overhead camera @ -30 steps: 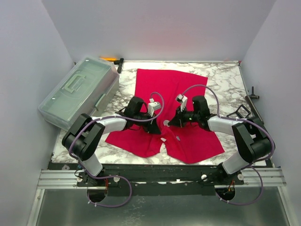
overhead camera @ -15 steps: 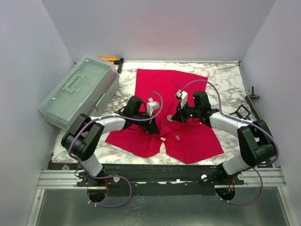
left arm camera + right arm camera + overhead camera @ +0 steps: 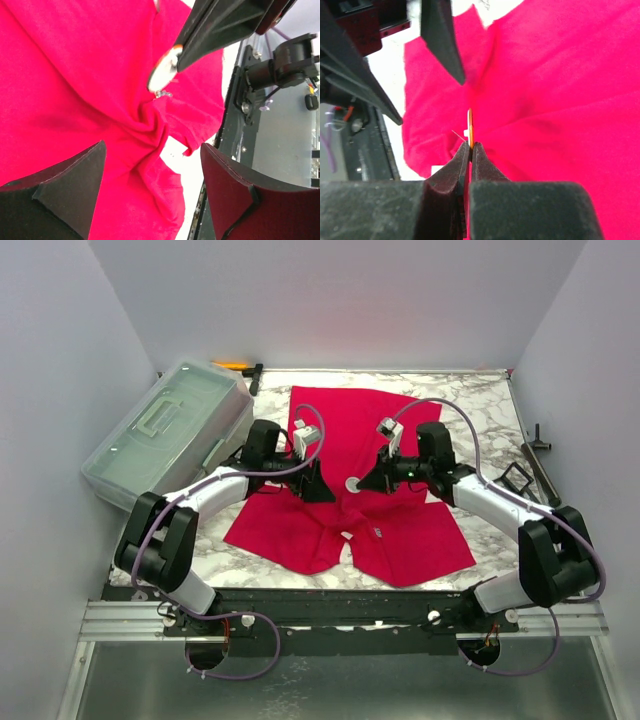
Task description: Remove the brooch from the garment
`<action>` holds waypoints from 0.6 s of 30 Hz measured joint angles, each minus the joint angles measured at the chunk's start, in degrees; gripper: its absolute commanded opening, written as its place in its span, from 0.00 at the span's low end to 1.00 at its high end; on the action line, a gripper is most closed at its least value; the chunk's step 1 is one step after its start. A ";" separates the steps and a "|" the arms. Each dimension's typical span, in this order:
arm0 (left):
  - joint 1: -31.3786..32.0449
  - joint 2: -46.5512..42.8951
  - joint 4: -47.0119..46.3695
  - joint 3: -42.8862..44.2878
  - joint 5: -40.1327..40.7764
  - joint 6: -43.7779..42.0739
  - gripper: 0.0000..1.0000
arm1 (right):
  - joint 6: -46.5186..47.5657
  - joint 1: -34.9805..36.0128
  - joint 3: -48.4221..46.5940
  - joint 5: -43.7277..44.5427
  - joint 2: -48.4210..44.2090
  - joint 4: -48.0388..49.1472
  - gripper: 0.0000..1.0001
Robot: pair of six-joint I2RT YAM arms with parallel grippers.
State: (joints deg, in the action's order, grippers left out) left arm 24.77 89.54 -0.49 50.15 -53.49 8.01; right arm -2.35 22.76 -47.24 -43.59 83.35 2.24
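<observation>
The red T-shirt (image 3: pixel 350 440) lies spread on the marble table (image 3: pixel 480 410), its neck and white label (image 3: pixel 347 537) towards the near edge. My right gripper (image 3: pixel 366 483) is shut on the brooch (image 3: pixel 353 484), a small round white disc. The right wrist view shows the brooch edge-on (image 3: pixel 470 125) between the closed fingertips (image 3: pixel 462 157). In the left wrist view the brooch (image 3: pixel 162 75) hangs above the shirt (image 3: pixel 75 75), and the cloth puckers up towards its pin. My left gripper (image 3: pixel 314 484) is open and empty, its jaws wide apart (image 3: pixel 152 147) over the cloth just left of the brooch.
A translucent plastic box (image 3: pixel 165 435) stands at the left edge of the table. A yellow-handled tool (image 3: pixel 235 365) lies at the back left. Black parts (image 3: pixel 515 478) sit at the right edge. The table's near edge and metal rail (image 3: pixel 280 150) show past the shirt.
My left arm has lifted and drawn back towards the far left, gripper open. My right gripper has carried the brooch a little farther from the near edge.
</observation>
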 measured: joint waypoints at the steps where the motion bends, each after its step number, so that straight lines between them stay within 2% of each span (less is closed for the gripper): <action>1: -0.24 -0.17 0.61 0.83 -0.35 -0.13 0.78 | -1.29 -0.02 0.07 -1.46 -0.42 0.42 0.01; 5: -0.33 -1.16 2.43 3.85 -3.65 0.07 0.70 | -6.08 -0.31 0.85 -7.89 -1.55 3.10 0.01; 7: -0.33 -1.86 2.51 3.98 -5.64 0.81 0.57 | -8.55 -0.37 1.40 -11.43 -1.62 4.79 0.01; 10: -0.28 -2.03 2.49 4.15 -8.04 2.05 0.45 | -12.39 -0.37 2.45 -15.34 -1.60 7.34 0.01; 14: 0.02 -2.03 2.29 4.15 -10.49 3.61 0.38 | -16.41 -0.37 3.26 -18.99 -1.60 10.23 0.01; 18: 0.11 -2.03 1.62 4.13 -11.80 5.03 0.36 | -19.21 -0.37 3.98 -21.44 -1.60 13.00 0.01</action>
State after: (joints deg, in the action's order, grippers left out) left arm 24.88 87.50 1.13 54.28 -65.30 13.04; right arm -21.56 22.39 -43.27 -65.04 81.76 15.25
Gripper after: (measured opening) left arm 0.371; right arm 0.012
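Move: The brooch is already off the garment, held by its rim in the right hand's shut fingers, its middle about 2 cm left of that hand and 1 cm ahead. From the open left hand it is roughly 6 cm to the right and 3 cm ahead, at about the same height. Some 10 cm below the right hand, the white tag lies about 6 cm back and 2 cm left, and the star pin about 5 cm back and 5 cm right. The brooch, still pinched in the right hand, is drawn back about 6 cm and raised some 5 cm, slightly leftward, towards the left fingertips, as the right wrist turns some 25 degrees so its fingers level out and point straight left. The left hand rises about 5 cm, then eases back a little, its fingers closing to about half their starting gap without shutting. ##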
